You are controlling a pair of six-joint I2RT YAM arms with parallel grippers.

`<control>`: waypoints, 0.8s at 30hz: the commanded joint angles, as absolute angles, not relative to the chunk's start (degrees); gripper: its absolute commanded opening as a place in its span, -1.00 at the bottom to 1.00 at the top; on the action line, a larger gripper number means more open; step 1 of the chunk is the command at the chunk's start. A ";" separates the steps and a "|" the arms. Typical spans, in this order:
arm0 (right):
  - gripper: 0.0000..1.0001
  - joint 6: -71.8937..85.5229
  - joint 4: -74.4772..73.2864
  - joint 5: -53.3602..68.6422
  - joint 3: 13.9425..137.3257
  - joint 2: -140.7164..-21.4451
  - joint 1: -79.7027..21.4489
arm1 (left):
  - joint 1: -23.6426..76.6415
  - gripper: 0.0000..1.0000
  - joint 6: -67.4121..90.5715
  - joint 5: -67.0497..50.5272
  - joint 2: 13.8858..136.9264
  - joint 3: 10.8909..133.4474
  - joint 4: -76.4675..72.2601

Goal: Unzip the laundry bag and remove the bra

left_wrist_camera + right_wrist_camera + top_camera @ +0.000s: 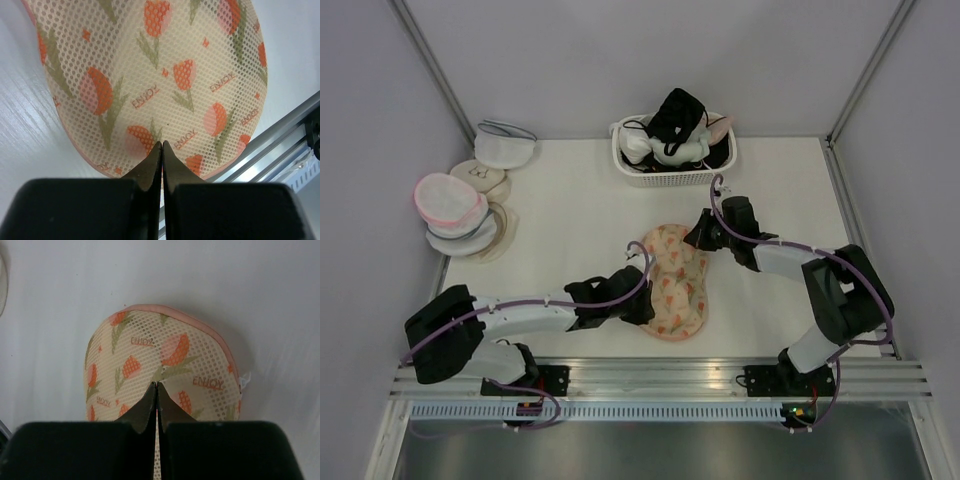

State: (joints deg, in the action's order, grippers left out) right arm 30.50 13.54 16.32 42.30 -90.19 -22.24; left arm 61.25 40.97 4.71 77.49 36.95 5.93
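The floral laundry bag [678, 282] lies flat on the white table, front centre. Its peach zip edging [200, 322] runs unbroken round the lobe in the right wrist view, with a small white tag [244, 380] on that edge. My left gripper [645, 305] is at the bag's near-left edge, shut, with its tips over the mesh [162, 142]. My right gripper [698, 238] is at the bag's far-right lobe, shut, with its tips over the mesh [156, 384]. I cannot tell whether either one pinches fabric. The bag fills the left wrist view [150, 75]. The bra is hidden.
A white basket [670, 178] with black and whitish garments stands at the back centre. Round mesh bags lie stacked at the far left, one pink-rimmed [450, 200] and one grey-rimmed [505, 145]. An aluminium rail [660, 375] runs along the near edge. Walls close in on both sides.
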 commanded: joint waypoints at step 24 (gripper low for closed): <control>-0.99 30.85 3.08 -1.76 37.89 -91.24 -24.17 | 61.18 -0.95 46.76 17.83 79.45 35.95 3.69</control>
State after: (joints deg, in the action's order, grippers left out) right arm 30.87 9.10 2.61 40.75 -93.08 -24.16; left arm 61.93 45.60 11.42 79.96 33.67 -0.80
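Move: The laundry bag lies flat between my hands. Its middle is about 10 cm back, 3 cm left and 5 cm below my right hand, which hovers over its far part; the zip pull is roughly 2 cm ahead and 4 cm right of that hand. The white basket stands some 20 cm ahead and 3 cm left of it. From my left hand, over the near left edge, the bag's middle is 8 cm ahead, 7 cm right and 4 cm lower. Fingers still shut, I lower my right hand about 5 cm until its tips press down on the bag's far part, then drag it some 3 cm to the right, turning clockwise a little. My left hand, also shut, dips back and right, then sinks onto the near part and works forward and left by about 2 cm each way. ##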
